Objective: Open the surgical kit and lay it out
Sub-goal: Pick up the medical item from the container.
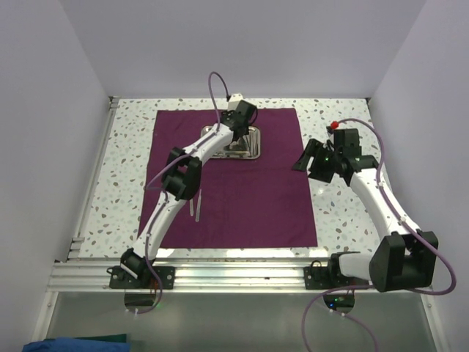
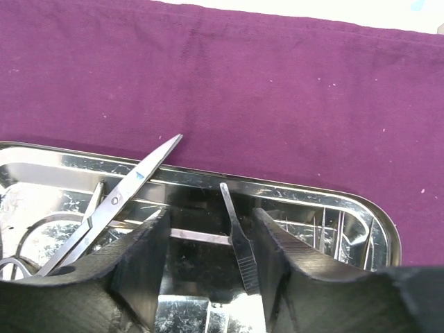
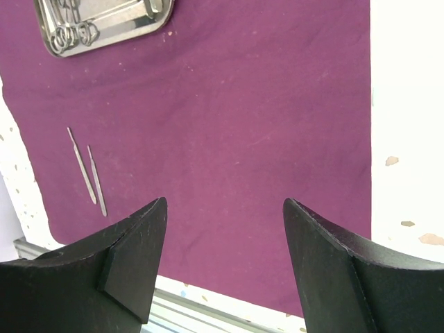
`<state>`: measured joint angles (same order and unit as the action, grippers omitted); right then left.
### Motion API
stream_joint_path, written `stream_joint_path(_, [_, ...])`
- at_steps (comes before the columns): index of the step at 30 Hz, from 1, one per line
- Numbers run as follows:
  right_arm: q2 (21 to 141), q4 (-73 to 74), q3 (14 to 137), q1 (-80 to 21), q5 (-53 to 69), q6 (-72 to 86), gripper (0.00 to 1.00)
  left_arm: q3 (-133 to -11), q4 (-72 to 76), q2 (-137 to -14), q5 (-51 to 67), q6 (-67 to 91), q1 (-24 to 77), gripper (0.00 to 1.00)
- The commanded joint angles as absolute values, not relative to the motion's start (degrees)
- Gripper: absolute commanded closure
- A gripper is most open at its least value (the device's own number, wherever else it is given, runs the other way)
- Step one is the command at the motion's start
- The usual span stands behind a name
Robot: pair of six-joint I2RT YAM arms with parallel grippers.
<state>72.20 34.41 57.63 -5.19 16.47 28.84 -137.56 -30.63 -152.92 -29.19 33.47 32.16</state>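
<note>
The surgical kit's maroon cloth lies spread flat on the speckled table. Its steel tray sits at the cloth's far middle. My left gripper reaches down into the tray, open, its jaws either side of a thin ribbed tweezer that stands closer to the right finger. Scissors rest on the tray's rim to the left. Two thin instruments lie on the cloth's near left. My right gripper hangs open and empty over the cloth's right edge.
An aluminium rail runs along the table's near edge, with a second rail down the left side. A small red object sits behind the right wrist. White walls close in on the left, back and right.
</note>
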Motion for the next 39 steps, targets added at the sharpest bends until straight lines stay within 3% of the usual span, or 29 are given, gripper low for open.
stream_joint_path(1, [73.56, 31.9, 60.81, -5.19, 19.16, 28.21, 0.29, -139.92, -31.81, -154.34, -29.01, 34.01, 31.99, 0.47])
stream_joint_path(14, [77.61, 32.78, 66.27, -5.54, 19.87, 28.65, 0.29, -136.85, -41.92, -155.65, -19.16, 30.24, 31.2, 0.63])
stream_joint_path(30, [76.03, 33.66, 66.53, -5.71, 19.51, 28.48, 0.29, -137.29, -42.36, -157.59, -10.81, 30.23, 29.18, 1.0])
stream_joint_path(39, [75.59, 33.92, 66.97, -6.06, 20.04, 28.74, 0.29, -134.48, -39.2, -151.53, -8.44, 30.15, 28.21, 1.0])
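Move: The left hand is open just above the slim medical item in the tray. The item's middle is about 3 cm back, 1 cm to the right and 1 cm below, with its tip pointing at the far rim. The scissors' middle is about 6 cm to the left and 2 cm back; the thin instruments are some 6 cm to the right and 3 cm back. From the right hand the medical item is roughly 18 cm ahead, 20 cm left and 14 cm below. The left fingertips close from about half open to shut and pinch the slim medical item near its forward end, while the hand settles barely 1 cm down and back into the tray and turns about 10 degrees clockwise, tipping slightly more downward. The empty right hand, still open, goes some 3 cm forward and about as far up, towards the tray, then waits. ##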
